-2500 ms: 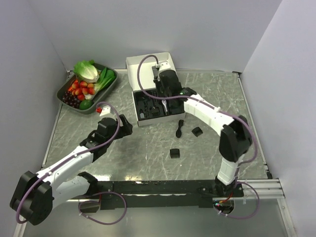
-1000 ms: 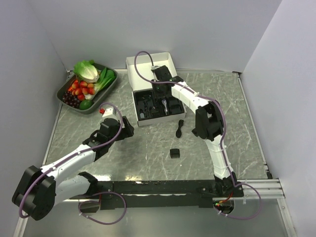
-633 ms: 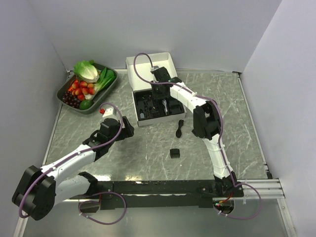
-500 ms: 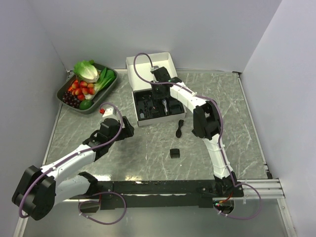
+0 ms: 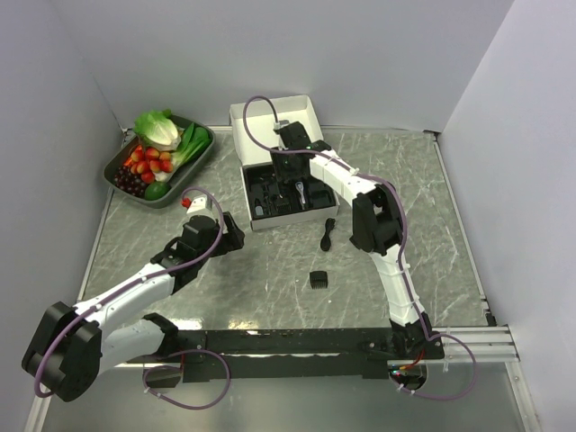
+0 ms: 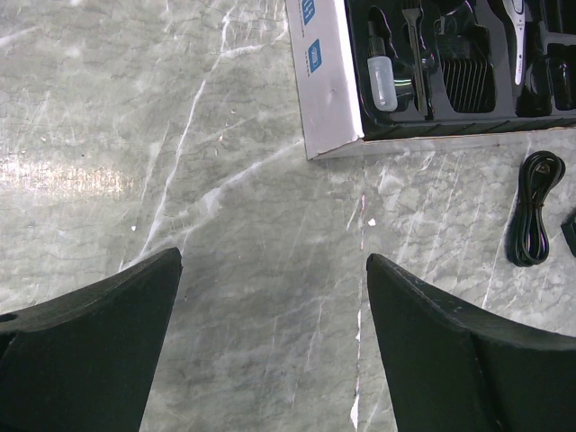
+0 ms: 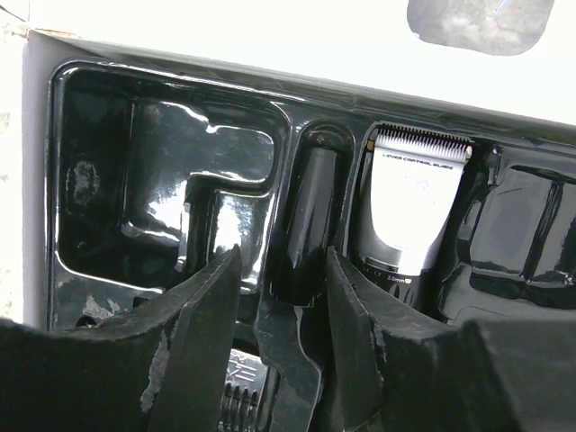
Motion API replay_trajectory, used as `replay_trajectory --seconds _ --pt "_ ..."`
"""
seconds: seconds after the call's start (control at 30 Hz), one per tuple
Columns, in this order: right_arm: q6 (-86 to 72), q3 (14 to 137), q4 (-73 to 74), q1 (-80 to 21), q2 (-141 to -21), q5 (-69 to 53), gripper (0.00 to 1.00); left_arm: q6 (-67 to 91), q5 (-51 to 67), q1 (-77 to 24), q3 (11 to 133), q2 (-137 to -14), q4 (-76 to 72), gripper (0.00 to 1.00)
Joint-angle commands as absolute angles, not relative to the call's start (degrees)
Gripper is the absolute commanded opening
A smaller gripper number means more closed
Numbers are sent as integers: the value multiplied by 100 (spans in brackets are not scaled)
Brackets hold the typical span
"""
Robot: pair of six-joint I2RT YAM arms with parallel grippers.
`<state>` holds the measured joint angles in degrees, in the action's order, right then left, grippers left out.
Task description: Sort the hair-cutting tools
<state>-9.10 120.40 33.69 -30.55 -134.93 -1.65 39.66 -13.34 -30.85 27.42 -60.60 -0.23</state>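
My right gripper hangs over the black moulded insert of the white box. Its jaws stand open on either side of a short black cylinder lying in a slot, with a gap on the left side. The silver-headed hair clipper lies in the slot to the cylinder's right. A black comb guard sits loose on the table. My left gripper is open over bare marble, short of the box's near left corner.
A coiled black cord lies on the table just in front of the box. A comb guard and a small bottle rest in the insert. A dark tray of vegetables and fruit stands at the back left.
The right jaws have parted from the black cylinder, which stays in its slot. Earlier the right arm was higher over the box. The left arm has barely moved.
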Motion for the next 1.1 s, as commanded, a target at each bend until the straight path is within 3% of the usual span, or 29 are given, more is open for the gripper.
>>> replay_trajectory --seconds 0.0,0.27,0.47,0.57,1.07 --pt "-809 11910 3191 -3041 -12859 -18 52 3911 -1301 -3120 2812 -6038 -255 89" --pt "-712 11865 3050 -3067 -12595 220 51 3920 -1318 -3129 2812 -6064 -237 89" --pt "-686 12014 3111 -3076 -12708 325 17 3911 -1327 -3129 2821 -6047 -237 89" --pt "-686 12076 3111 -3085 -12805 334 8 3911 -1327 -3129 2813 -6038 -229 89" --pt "-879 11866 3024 -3085 -13535 88 2 3911 -1301 -3155 2813 -6056 -229 89"
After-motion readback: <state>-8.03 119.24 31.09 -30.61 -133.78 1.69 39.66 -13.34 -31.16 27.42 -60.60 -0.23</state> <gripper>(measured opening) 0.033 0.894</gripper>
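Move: The black cylinder already lies in its narrow slot in the box, about 2 cm ahead of the right hand and 2 cm below it, with the parted fingers over it. The clipper head is some 3 cm ahead and 5 cm to the right; the empty compartment is roughly 3 cm ahead and 6 cm to the left. From the left hand the cylinder lies about 19 cm ahead, 13 cm to the right and 5 cm lower. The right hand rises about 4 cm, shuts its empty fingers, then sinks some 3 cm towards the black cylinder. ##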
